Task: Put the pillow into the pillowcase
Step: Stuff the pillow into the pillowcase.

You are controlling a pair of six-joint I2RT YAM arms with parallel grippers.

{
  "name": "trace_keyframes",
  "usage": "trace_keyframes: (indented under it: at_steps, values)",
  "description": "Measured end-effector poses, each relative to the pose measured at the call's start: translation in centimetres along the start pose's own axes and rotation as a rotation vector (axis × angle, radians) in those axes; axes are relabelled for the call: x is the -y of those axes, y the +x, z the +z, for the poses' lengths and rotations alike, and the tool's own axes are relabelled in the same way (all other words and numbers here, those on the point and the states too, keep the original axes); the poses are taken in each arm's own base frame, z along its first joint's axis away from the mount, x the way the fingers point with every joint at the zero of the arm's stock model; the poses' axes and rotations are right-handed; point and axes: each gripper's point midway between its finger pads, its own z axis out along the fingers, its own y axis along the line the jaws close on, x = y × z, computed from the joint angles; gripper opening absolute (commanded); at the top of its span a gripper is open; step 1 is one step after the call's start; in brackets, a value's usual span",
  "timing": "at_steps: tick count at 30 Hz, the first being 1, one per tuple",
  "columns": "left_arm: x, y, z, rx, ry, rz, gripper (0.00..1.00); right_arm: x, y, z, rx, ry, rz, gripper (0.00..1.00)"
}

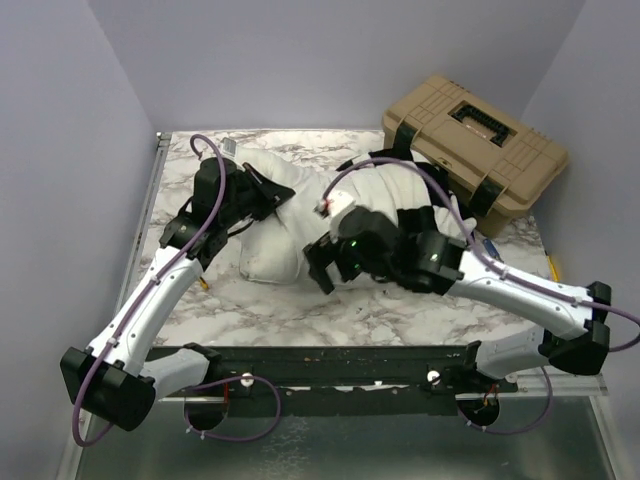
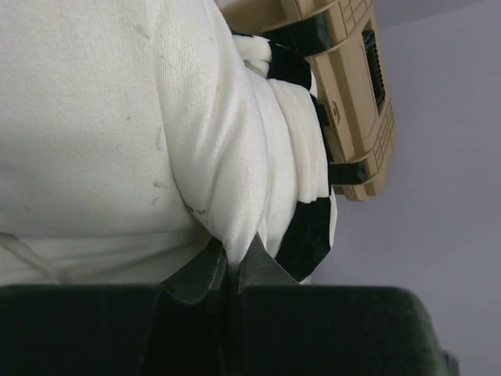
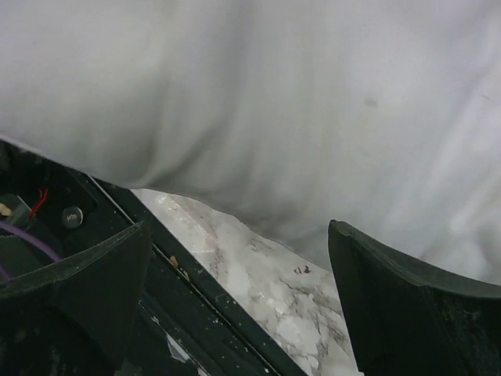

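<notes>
The white pillow (image 1: 285,245) lies across the middle of the marble table (image 1: 330,315). Its far right end is inside the black-and-white checked pillowcase (image 1: 412,218), next to the tan case. My left gripper (image 1: 275,195) is at the pillow's left end. In the left wrist view it (image 2: 233,265) is shut on a pinched fold of the pillow (image 2: 117,117), with the pillowcase (image 2: 307,235) just beyond. My right gripper (image 1: 322,262) is at the pillow's near edge. In the right wrist view it (image 3: 239,294) stands open over the table (image 3: 266,290), with nothing between its fingers and the pillow (image 3: 274,102) just ahead.
A tan hard case (image 1: 475,140) with black latches stands at the back right, touching the pillowcase end; it also shows in the left wrist view (image 2: 352,94). A black rail (image 1: 330,360) runs along the table's near edge. Grey walls close in the left, back and right.
</notes>
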Motion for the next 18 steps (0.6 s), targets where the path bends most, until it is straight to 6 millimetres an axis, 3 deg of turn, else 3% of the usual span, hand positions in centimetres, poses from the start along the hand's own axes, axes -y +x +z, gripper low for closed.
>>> trace_keyframes:
  at_steps: [5, 7, 10, 11, 12, 13, 15, 16, 18]
  values:
    - [1.7, 0.3, 0.8, -0.009, 0.026, -0.009, 0.0, -7.7, 0.1, 2.7, 0.1, -0.025, -0.22, 1.0]
    - [1.9, 0.3, 1.0, -0.011, 0.028, -0.012, 0.0, -8.8, 0.1, 2.9, 0.122, -0.024, -0.245, 1.0]
    - [2.6, 0.2, 1.0, -0.007, 0.037, -0.014, 0.0, -8.1, -1.2, 4.4, 0.187, 0.076, -0.245, 0.96]
    - [2.8, 0.1, 0.9, -0.002, 0.042, -0.016, 0.0, -7.6, -1.5, 5.0, 0.202, 0.122, -0.244, 0.88]
    - [2.9, 0.0, 0.9, 0.003, 0.044, -0.017, 0.0, -7.2, -1.7, 5.6, 0.215, 0.166, -0.245, 0.72]
    - [3.1, -0.2, 0.8, 0.008, 0.047, -0.02, 0.0, -6.7, -1.8, 6.2, 0.222, 0.207, -0.252, 0.49]
    - [3.3, -0.5, 0.8, 0.018, 0.049, -0.024, 0.0, -6.3, -1.9, 7.3, 0.23, 0.265, -0.275, 0.22]
    - [3.4, -0.5, 0.7, 0.021, 0.049, -0.026, 0.07, -6.2, -2.1, 7.8, 0.235, 0.282, -0.278, 0.07]
    - [3.4, -0.8, 0.7, 0.032, 0.047, -0.025, 0.24, -5.6, -2.6, 8.3, 0.246, 0.302, -0.273, 0.0]
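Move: The near, loose end of the pillow bulges about 10 cm to the left of my open right hand, some 2 cm ahead and 3 cm lower. The black-and-white pillowcase lies roughly 22 cm to the right of that hand, 12 cm ahead and 13 cm lower; the pliers lie about 28 cm to its left, 4 cm back, on the table 26 cm below. My left hand, holding the pillow's upper part, has that loose end some 14 cm back, 3 cm to its left and 6 cm lower. I sweep my right hand about 9 cm left, drawing back some 4 cm first, then push forward about 6 cm to the pillow's loose near end, my fingertips tipping up roughly 25 degrees. There I close my wide-open fingers and pinch a fold of the white fabric. My left hand keeps its grip on the pillow and lifts it slightly, also easing to the right. ##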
